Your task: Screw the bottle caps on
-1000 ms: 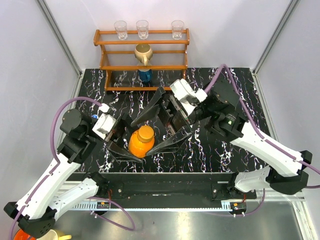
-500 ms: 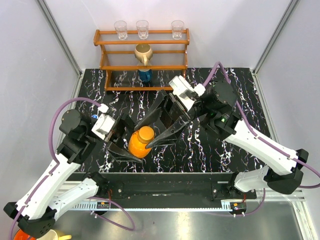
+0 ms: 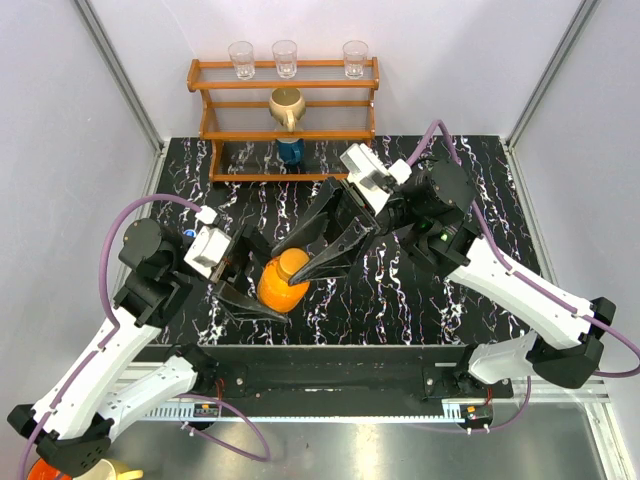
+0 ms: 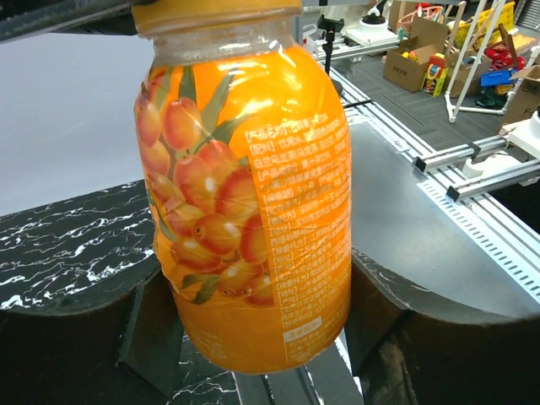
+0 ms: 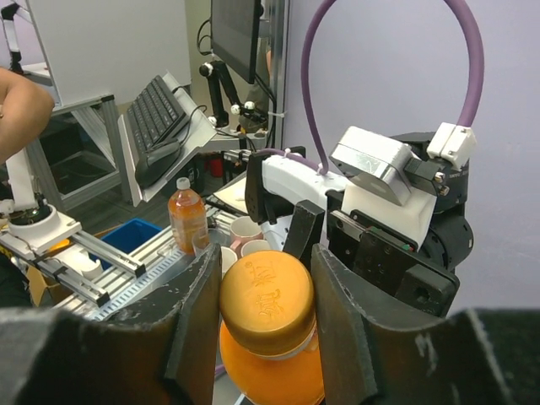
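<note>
An orange juice bottle (image 3: 279, 292) is held tilted above the black marbled table (image 3: 480, 170), left of centre. My left gripper (image 3: 268, 282) is shut on its body, one finger on each side of the lower part (image 4: 253, 194). On the bottle's neck sits the orange bottle cap (image 3: 293, 262). My right gripper (image 3: 296, 264) comes in from the upper right and is shut on this cap. In the right wrist view both fingers (image 5: 198, 312) press the cap's (image 5: 266, 304) sides. The cap's lower edge (image 4: 215, 13) shows at the top of the left wrist view.
A wooden rack (image 3: 355, 134) stands at the back of the table. Three clear glasses (image 3: 286, 56) stand on its top shelf, a tan pitcher (image 3: 286, 106) on the middle one and a dark blue container (image 3: 290, 151) below. White walls close in both sides.
My right gripper has swung left over the bottle and its wide-open fingers have closed onto the cap. The left gripper and the bottle have stayed put.
</note>
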Action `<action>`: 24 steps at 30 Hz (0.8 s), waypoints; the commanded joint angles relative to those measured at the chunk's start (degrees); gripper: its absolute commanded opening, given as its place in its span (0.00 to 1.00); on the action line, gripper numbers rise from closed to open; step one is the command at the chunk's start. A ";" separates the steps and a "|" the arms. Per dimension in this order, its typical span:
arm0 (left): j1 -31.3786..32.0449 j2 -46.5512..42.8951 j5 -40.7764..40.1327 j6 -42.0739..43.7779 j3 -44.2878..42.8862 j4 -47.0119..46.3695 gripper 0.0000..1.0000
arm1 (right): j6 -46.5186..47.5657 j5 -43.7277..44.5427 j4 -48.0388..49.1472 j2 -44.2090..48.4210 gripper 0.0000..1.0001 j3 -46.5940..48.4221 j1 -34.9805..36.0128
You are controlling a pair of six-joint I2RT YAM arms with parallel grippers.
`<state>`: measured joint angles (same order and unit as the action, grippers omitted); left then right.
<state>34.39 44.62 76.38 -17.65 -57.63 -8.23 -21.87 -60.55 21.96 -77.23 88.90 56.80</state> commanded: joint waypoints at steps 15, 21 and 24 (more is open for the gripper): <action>-2.84 -2.08 -39.86 20.45 -3.81 12.35 0.15 | 8.42 37.93 -25.90 1.82 0.08 0.22 -0.46; -3.01 -2.52 -55.36 25.47 -3.81 15.96 0.13 | 8.42 56.56 -35.74 0.51 0.06 2.50 0.42; -3.01 -2.61 -60.53 26.61 -3.72 16.58 0.12 | 9.03 64.29 -39.09 -0.02 0.06 3.56 1.74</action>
<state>32.56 43.11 34.96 4.40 -57.89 13.32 -13.69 -13.39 -4.19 -76.03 90.65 56.84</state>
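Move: The left hand still holds the orange bottle round its body; the orange cap sits about 7 cm above that hand, near enough straight over it. The right hand already has the cap between its fingertips, with the bottle's body some 7 cm below it. From the left hand, the clear bottle stands about 20 cm ahead, 25 cm to the left and 30 cm down, and the shelf roughly 50 cm ahead, 4 cm left and 26 cm down. Keeping their holds, left on the body and right on the cap, both hands swing forward together about 14 cm towards the shelf, gathering speed and sinking a few centimetres in the second half. On the way they turn against each other, the left hand some 45 degrees counter-clockwise with the bottle and the right hand about as much clockwise on the cap, the way that screws it down, and neither set of fingers opens or closes. ##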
